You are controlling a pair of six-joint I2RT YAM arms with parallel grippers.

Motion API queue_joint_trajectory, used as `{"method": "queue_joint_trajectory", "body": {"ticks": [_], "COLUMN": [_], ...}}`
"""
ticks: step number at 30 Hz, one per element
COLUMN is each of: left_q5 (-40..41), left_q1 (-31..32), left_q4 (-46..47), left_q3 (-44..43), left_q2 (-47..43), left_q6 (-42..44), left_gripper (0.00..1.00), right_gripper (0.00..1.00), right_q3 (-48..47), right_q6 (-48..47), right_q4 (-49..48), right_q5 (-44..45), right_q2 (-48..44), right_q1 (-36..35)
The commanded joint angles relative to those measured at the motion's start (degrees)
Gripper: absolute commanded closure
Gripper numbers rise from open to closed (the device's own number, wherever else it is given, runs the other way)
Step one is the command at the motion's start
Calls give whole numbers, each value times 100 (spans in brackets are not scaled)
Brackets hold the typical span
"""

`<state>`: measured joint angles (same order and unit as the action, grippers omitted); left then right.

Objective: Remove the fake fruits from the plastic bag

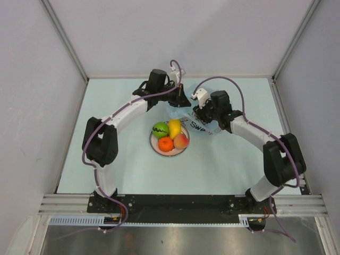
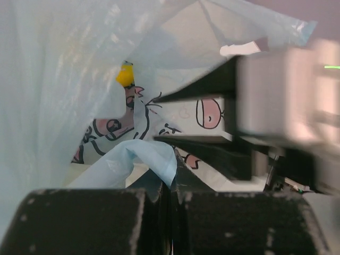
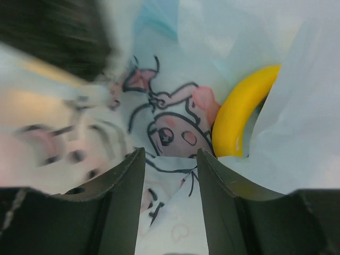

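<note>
The plastic bag (image 1: pixel 197 126), light blue with pink cartoon print, hangs between both grippers behind a white plate (image 1: pixel 152 142). Four fake fruits lie on that plate: a green one (image 1: pixel 160 129), a yellow one, an orange (image 1: pixel 166 144) and a peach-coloured one (image 1: pixel 181 141). My left gripper (image 1: pixel 181 100) (image 2: pixel 171 170) is shut on a fold of the bag (image 2: pixel 143 156) and holds it up. My right gripper (image 1: pixel 200 112) (image 3: pixel 170 154) has its jaws apart, with loose bag film (image 3: pixel 175 212) between them. A banana (image 3: pixel 241 114) shows between bag folds just past the right finger.
Grey walls close off the pale table (image 1: pixel 106 170) at the back and on both sides. The right gripper body (image 2: pixel 281 101) looms blurred close beside the left gripper. A yellow fruit tip (image 2: pixel 125 76) shows through the bag's opening.
</note>
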<state>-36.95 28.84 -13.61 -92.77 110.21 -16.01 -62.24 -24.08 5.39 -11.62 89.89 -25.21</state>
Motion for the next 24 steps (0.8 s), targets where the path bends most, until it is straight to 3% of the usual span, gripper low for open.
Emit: {"method": "queue_joint_trajectory", "body": {"ticks": [1, 7, 11, 14, 19, 24], "left_q5": [-357, -410, -41, 381, 714, 847], "left_q1": [-28, 7, 200, 333, 526, 728], "left_q4": [-37, -186, -616, -608, -854, -1065], "left_q3": [75, 786, 1251, 1533, 1324, 1033], "left_q2": [-579, -1142, -1379, -1459, -1371, -1239], "left_q6": [212, 992, 1880, 2084, 2566, 2849], "left_gripper": [100, 99, 100, 100, 100, 100], "right_gripper": [52, 50, 46, 46, 46, 47], "right_q3": [70, 308, 1280, 1609, 1268, 591], "right_q6": [482, 245, 298, 333, 394, 649], "right_q4": [-827, 267, 226, 410, 209, -449], "right_q5": [922, 697, 608, 354, -190, -201], "right_q2": [424, -5, -901, -1368, -1115, -438], "right_q1": [243, 850, 895, 939, 948, 641]}}
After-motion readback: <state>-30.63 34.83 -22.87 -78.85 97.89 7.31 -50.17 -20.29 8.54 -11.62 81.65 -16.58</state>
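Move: The banana lies inside the bag, about 3 cm farther out than the half-open right hand, 2 cm to its right and roughly 9 cm lower; the peach on the plate is some 10 cm back, 9 cm left and 8 cm down. From the left hand, already pinching the bag's rim, the yellow fruit on the plate lies about 8 cm back, 5 cm left and 13 cm down, the watermelon 6 cm farther left of that fruit, and the banana roughly 1 cm ahead, 9 cm right and 14 cm down. Keeping its pinch on the bag's rim, the left hand draws it back about 8 cm towards the plate, rising slightly before dipping, its fingertips tipping down. The half-open right hand sinks into the bag's mouth, sweeps right some 10 cm and back, away from the banana, turning clockwise, then eases a little left and forward; its touch on the film can't be made out. ##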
